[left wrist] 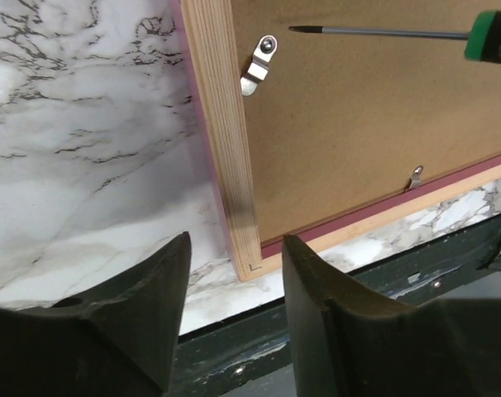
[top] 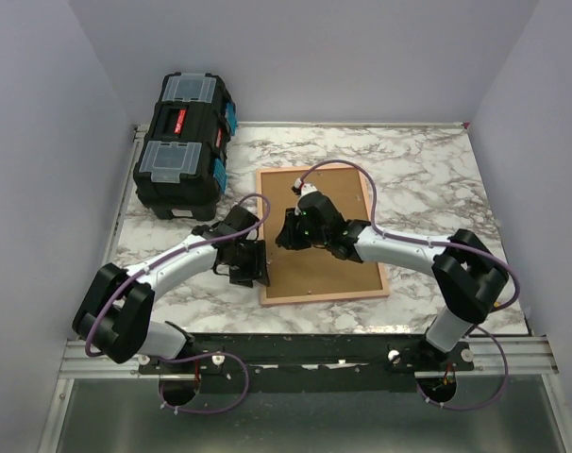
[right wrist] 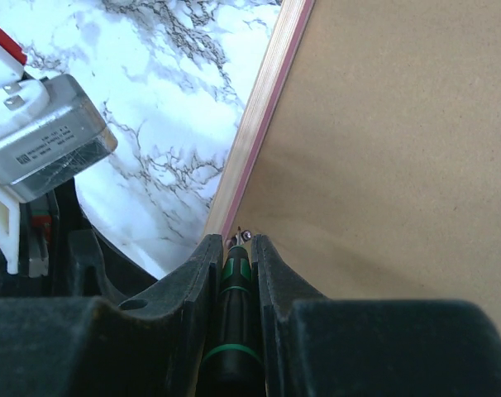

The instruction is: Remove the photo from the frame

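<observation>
The frame lies face down on the marble table, its brown back up and its pink edge showing. The photo is hidden under the backing. My right gripper is shut on a green-and-black screwdriver, whose tip rests at a small metal clip on the frame's left side. The same screwdriver shaft reaches toward that clip in the left wrist view. My left gripper hovers open, holding nothing, just off the frame's near-left corner.
A black toolbox with clear lid compartments stands at the table's back left. Another metal clip sits on the frame's near side. The dark table rail runs along the front edge, close to the left gripper.
</observation>
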`<state>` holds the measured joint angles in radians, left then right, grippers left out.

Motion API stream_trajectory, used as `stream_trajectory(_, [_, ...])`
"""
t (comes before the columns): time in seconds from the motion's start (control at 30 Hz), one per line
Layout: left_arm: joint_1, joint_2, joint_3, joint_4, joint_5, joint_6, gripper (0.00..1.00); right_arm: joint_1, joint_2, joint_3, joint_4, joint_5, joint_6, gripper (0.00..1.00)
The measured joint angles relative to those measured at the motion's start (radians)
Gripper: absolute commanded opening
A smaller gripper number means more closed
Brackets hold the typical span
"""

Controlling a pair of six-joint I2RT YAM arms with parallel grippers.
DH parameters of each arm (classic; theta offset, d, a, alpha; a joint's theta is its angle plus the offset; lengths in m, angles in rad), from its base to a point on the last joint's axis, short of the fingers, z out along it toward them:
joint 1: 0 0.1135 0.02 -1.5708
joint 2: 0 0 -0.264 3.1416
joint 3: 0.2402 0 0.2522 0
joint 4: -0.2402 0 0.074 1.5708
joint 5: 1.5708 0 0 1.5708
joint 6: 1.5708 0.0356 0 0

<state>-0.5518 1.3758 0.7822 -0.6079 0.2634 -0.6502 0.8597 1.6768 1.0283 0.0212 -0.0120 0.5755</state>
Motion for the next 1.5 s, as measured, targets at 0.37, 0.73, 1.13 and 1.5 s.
stream_trajectory(0.37, [-0.023,0.009,-0.048,0.096,-0.005,-0.071,0.30,0.010,0.038,0.018,0.008,0.002,0.000,0.01])
stream_trajectory(0.73, [-0.026,0.036,-0.078,0.134,-0.007,-0.104,0.18,0.030,0.064,0.029,0.008,0.011,-0.017,0.01])
stream_trajectory(1.13, [-0.026,0.028,-0.085,0.139,-0.011,-0.115,0.08,0.076,0.074,0.050,-0.011,0.060,-0.035,0.01])
stream_trajectory(1.5, [-0.026,0.021,-0.092,0.146,-0.016,-0.122,0.05,0.091,0.070,0.050,-0.024,0.111,-0.033,0.01])
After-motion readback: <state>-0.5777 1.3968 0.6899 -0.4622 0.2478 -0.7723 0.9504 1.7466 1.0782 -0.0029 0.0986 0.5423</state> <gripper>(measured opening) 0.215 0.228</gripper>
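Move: The left hand's open fingers are over the frame's left rail; the spot they will grip is level with them, about 1 cm right and 2 cm down, and the frame's near corner is 3 cm back, 1 cm right and 2 cm down. The right hand holds the screwdriver; the clip on the left rail is roughly 1 cm ahead of it, 6 cm left and 7 cm down. The near rail's clip lies 2 cm back, 13 cm right and 3 cm below the left hand. The left fingers close on both sides of the frame's left rail just above the near corner, after sinking about 2 cm and easing slightly right; then they hold it still. Meanwhile the right hand keeps its grip on the screwdriver, lowers it some 1.5 cm, then shifts it left by about 1.5 cm and slightly back, bringing the tip to the left rail's clip, where the wrist tilts a few degrees. ##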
